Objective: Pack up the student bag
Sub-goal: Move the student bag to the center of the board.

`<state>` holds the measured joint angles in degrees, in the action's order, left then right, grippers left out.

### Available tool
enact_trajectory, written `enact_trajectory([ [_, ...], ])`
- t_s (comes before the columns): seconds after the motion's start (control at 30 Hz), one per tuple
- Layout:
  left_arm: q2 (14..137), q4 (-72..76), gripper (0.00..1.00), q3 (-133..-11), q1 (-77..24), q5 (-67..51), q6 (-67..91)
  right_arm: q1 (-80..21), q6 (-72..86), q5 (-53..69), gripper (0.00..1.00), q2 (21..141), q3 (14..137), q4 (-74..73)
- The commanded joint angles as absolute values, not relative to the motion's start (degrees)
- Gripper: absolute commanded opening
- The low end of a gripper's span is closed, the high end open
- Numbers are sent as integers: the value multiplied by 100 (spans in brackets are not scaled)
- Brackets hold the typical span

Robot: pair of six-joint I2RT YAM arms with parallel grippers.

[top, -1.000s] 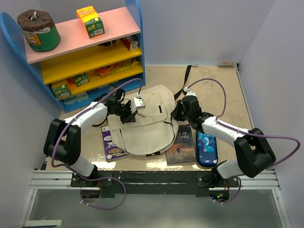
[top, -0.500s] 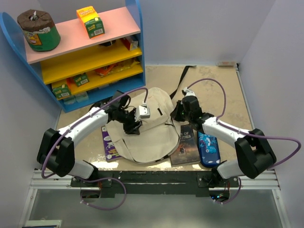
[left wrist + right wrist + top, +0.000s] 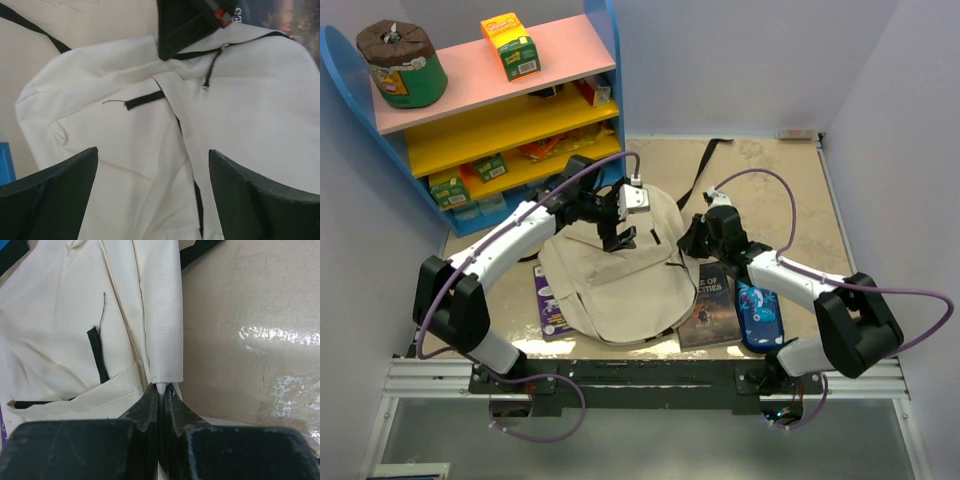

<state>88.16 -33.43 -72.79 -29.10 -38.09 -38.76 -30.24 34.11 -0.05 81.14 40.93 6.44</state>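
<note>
The student bag [image 3: 615,285], floppy beige fabric with black straps, lies flat in the middle of the table. Over its upper part hovers my left gripper [image 3: 618,237], open; in the left wrist view the two dark fingers [image 3: 50,200] stand wide apart above the cream cloth [image 3: 150,125], with nothing between them [image 3: 152,165]. At the bag's right edge my right gripper [image 3: 690,240] is shut on a fold of the bag's fabric [image 3: 160,340], the cloth pinched between its fingertips [image 3: 162,388]. The bag's opening cannot be seen.
A purple book [image 3: 548,308] pokes out from under the bag's left side. A dark book [image 3: 710,305] and a glossy blue pencil case [image 3: 758,315] lie to its right. A coloured shelf unit [image 3: 500,110] with boxes stands at the back left. A black strap [image 3: 705,170] trails backward.
My left gripper opened and let go of the bag's cloth, then rose toward the bag's top. The bag settled flatter and shifted slightly left. The right gripper kept its pinch.
</note>
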Motion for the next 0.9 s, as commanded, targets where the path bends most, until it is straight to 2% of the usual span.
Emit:
enact_trajectory([
  [0.0,9298,-2365,94,-7462,-2971,-3691,-4139,-3058,3261,430,0,7638,4017,1125],
  [0.1,9623,-2268,90,-7550,-3015,-3700,-4297,-3059,3165,606,0,7357,3964,1204],
  [0.23,9396,-1689,86,-6900,-3058,-3893,-4999,-3067,3041,895,0,7146,4043,1152],
  [0.53,9650,-1994,83,-7312,-3287,-3700,-5440,-3102,2927,1072,0,7339,4148,1134],
  [0.87,9791,-2627,66,-7294,-3700,-3516,-6301,-3111,2857,1195,0,7313,4386,985],
])
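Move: To the left hand's right, about 7 cm off, 2 cm ahead and some 10 cm below, lies the small black tab on the student bag's front. The bag's right edge, already pinched by the right gripper, is roughly 14 cm right, level in reach, and 7 cm down; the zipper pull is about 11 cm right, 3 cm back and 9 cm lower. From the right hand, the tab is about 8 cm left, 2 cm ahead and 3 cm below. Dropping about 5 cm with a short forward reach, the open left hand then slides some 4 cm right towards the black tab, turning clockwise by some 15 degrees and partly closing around the tab's place; contact can't be seen. The right hand keeps its pinch on the bag's edge, raises it, then eases slightly down and turns a little counter-clockwise. ##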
